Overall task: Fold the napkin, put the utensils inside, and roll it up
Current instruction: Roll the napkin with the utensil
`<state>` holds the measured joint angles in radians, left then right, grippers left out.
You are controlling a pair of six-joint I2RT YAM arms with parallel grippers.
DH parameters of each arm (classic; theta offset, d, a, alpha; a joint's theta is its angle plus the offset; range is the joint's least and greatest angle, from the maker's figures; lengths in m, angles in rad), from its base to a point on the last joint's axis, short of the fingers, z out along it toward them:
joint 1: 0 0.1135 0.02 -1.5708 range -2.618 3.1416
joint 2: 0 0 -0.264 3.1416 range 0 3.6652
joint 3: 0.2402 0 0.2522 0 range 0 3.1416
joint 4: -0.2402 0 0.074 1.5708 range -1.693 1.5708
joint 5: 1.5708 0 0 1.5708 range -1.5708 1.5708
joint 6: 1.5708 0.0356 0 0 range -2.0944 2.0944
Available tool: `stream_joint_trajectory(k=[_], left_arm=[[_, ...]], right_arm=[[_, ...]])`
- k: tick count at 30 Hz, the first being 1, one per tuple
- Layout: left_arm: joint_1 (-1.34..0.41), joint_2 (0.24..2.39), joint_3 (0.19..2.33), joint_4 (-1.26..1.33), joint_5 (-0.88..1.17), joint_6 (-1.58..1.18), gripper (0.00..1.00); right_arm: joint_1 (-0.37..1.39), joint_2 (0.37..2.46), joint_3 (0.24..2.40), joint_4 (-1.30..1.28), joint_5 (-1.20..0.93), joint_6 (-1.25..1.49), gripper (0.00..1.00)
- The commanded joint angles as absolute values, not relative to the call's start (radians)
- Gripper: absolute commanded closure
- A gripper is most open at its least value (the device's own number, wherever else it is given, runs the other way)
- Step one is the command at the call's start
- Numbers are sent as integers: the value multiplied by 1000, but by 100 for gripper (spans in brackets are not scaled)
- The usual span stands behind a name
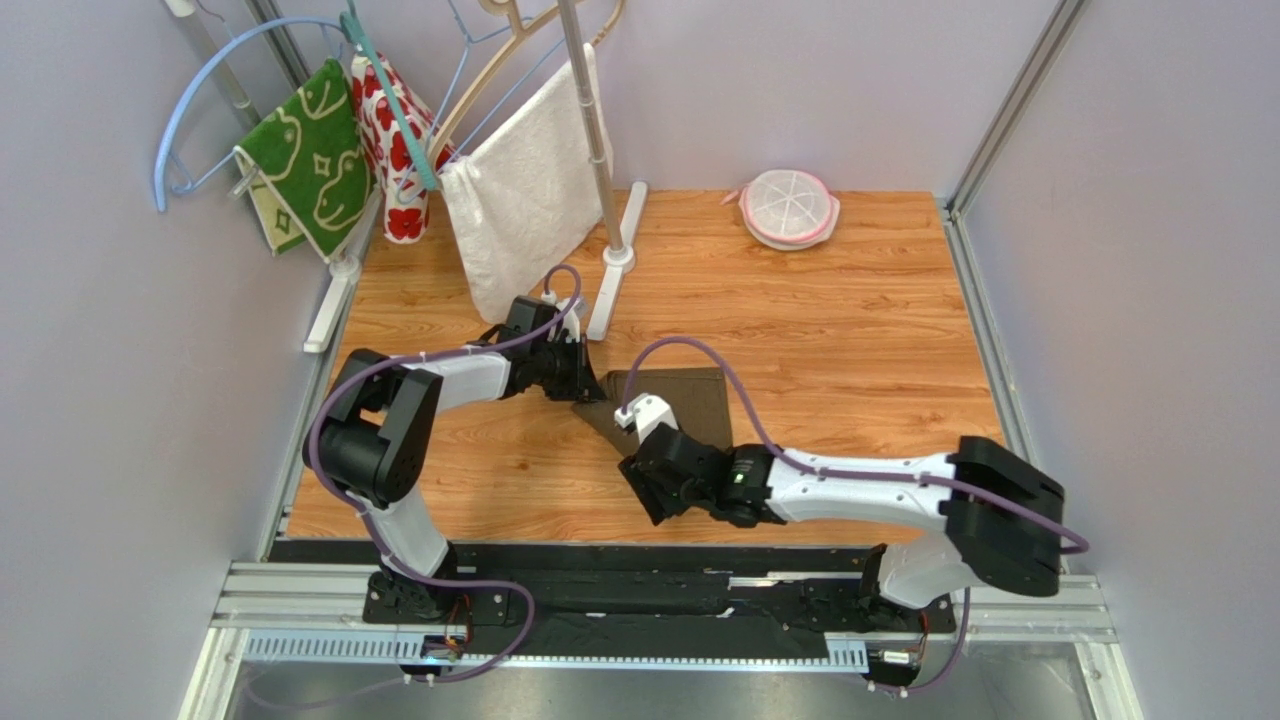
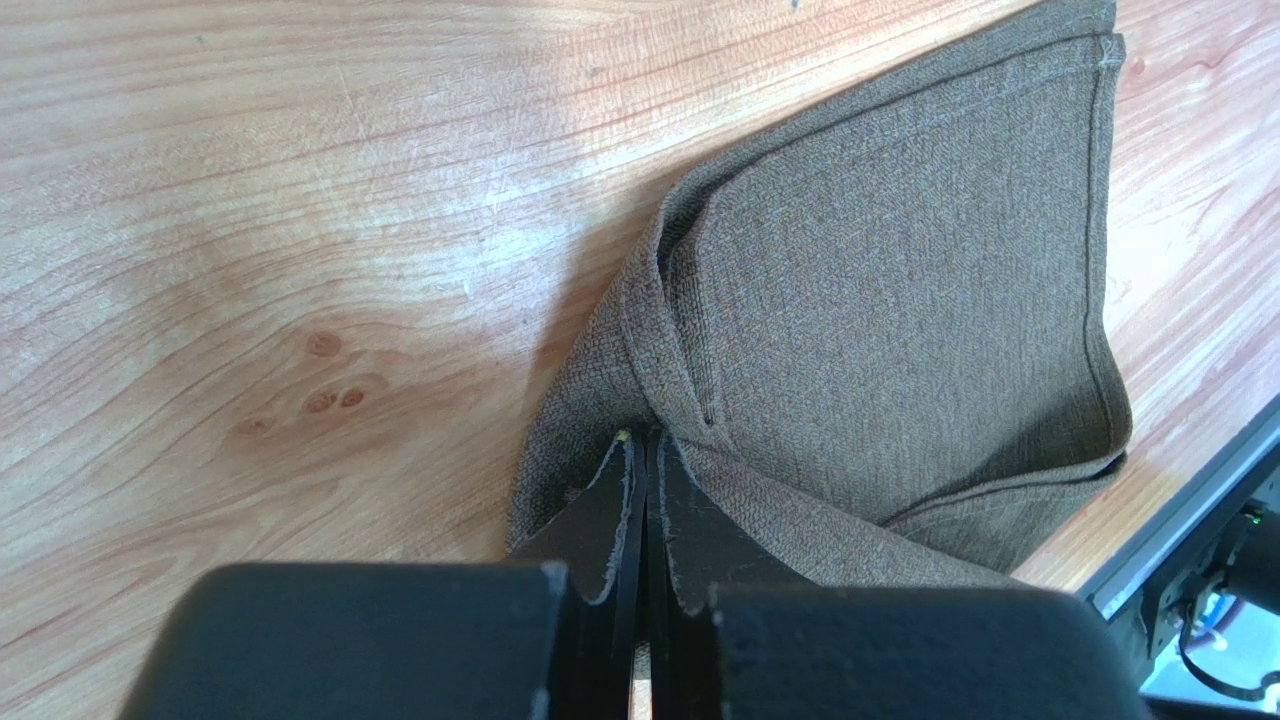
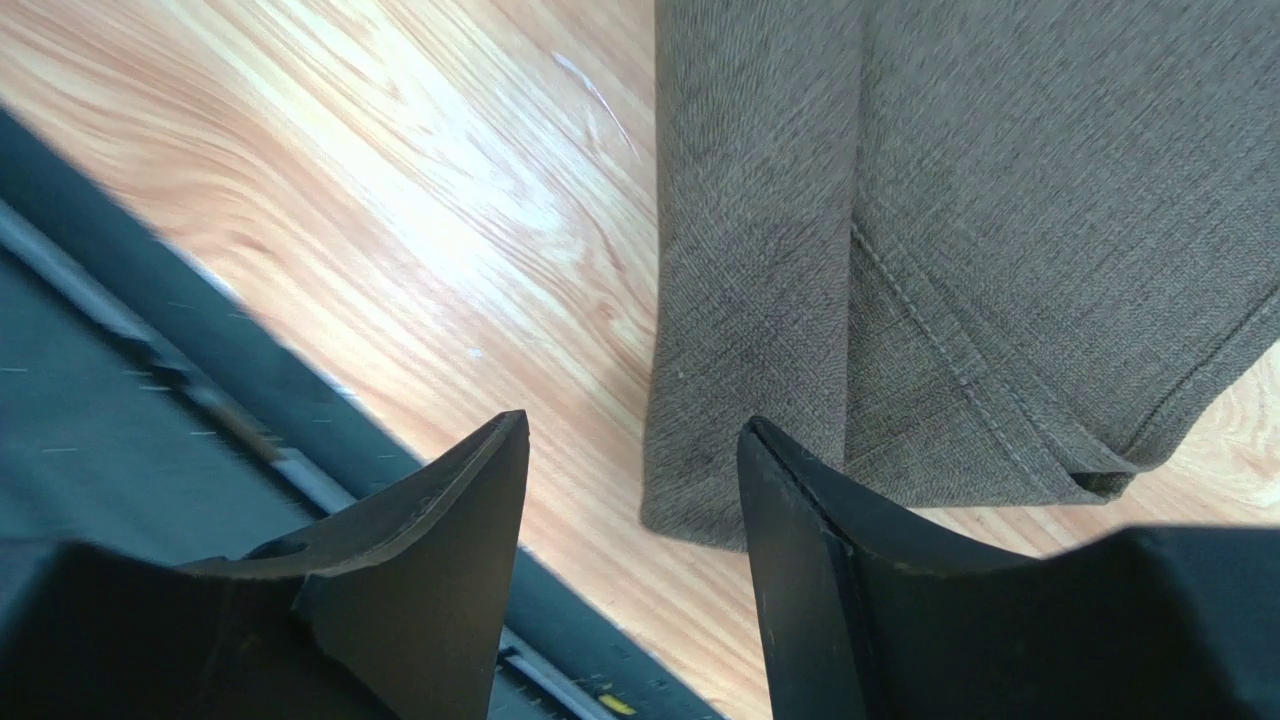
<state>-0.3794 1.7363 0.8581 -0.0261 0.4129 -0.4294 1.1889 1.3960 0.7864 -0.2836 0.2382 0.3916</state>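
Note:
The dark brown napkin lies folded over on the wooden table between the two arms. In the left wrist view the napkin is bunched and lifted at one edge, and my left gripper is shut on that edge. My left gripper sits at the napkin's far-left corner. My right gripper is open above the napkin's near corner, holding nothing; it shows at the napkin's near edge in the top view. The orange utensils are out of view.
A white towel, a green patterned cloth and a red-patterned cloth hang on a rack at the back left. The rack's white foot stands near my left gripper. A pink-rimmed dish sits at the back.

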Motion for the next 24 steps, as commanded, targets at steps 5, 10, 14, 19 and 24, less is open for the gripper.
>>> stream_joint_trajectory(k=[5,10,14,19,24], left_arm=[[-379,1799,844,-133,314,-380,100],[-379,1804,850,-140,314,-376,100],[-379,1809,853,-141,318,-376,100],[-379,1818,856,-137,322,-377,100],[-379,1818,854,-135,328,-374,100]], right_arm=[[1273,1520,862,-331,488,321,42],[1293,1548,838,-313,532,316,42],[1292,1557,818,-296,569,307,42],[1284,1581,793,-269,554,285,43],[1252,1578,756,-230,470,291,46]])
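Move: The near end of the rolled part of the napkin lies just 1 cm ahead of the right hand, about 3 cm to its right and some 5 cm below. The napkin's flat, unrolled part is centred about 12 cm ahead and 5 cm to the right, and the table's front edge runs some 6 cm behind. From the left hand, whose tips are on the roll's far end just below, the near end is about 13 cm back and 8 cm right. Lower the open right gripper some 4 cm over the near end of the roll, easing it about 2 cm to the right and slightly forward, so that the fingers come down astride the cloth. Meanwhile tilt the wrist some 20 degrees so they point more forward and less left; keep them open. Hold the left gripper still, its shut fingers staying on the roll's far end. ##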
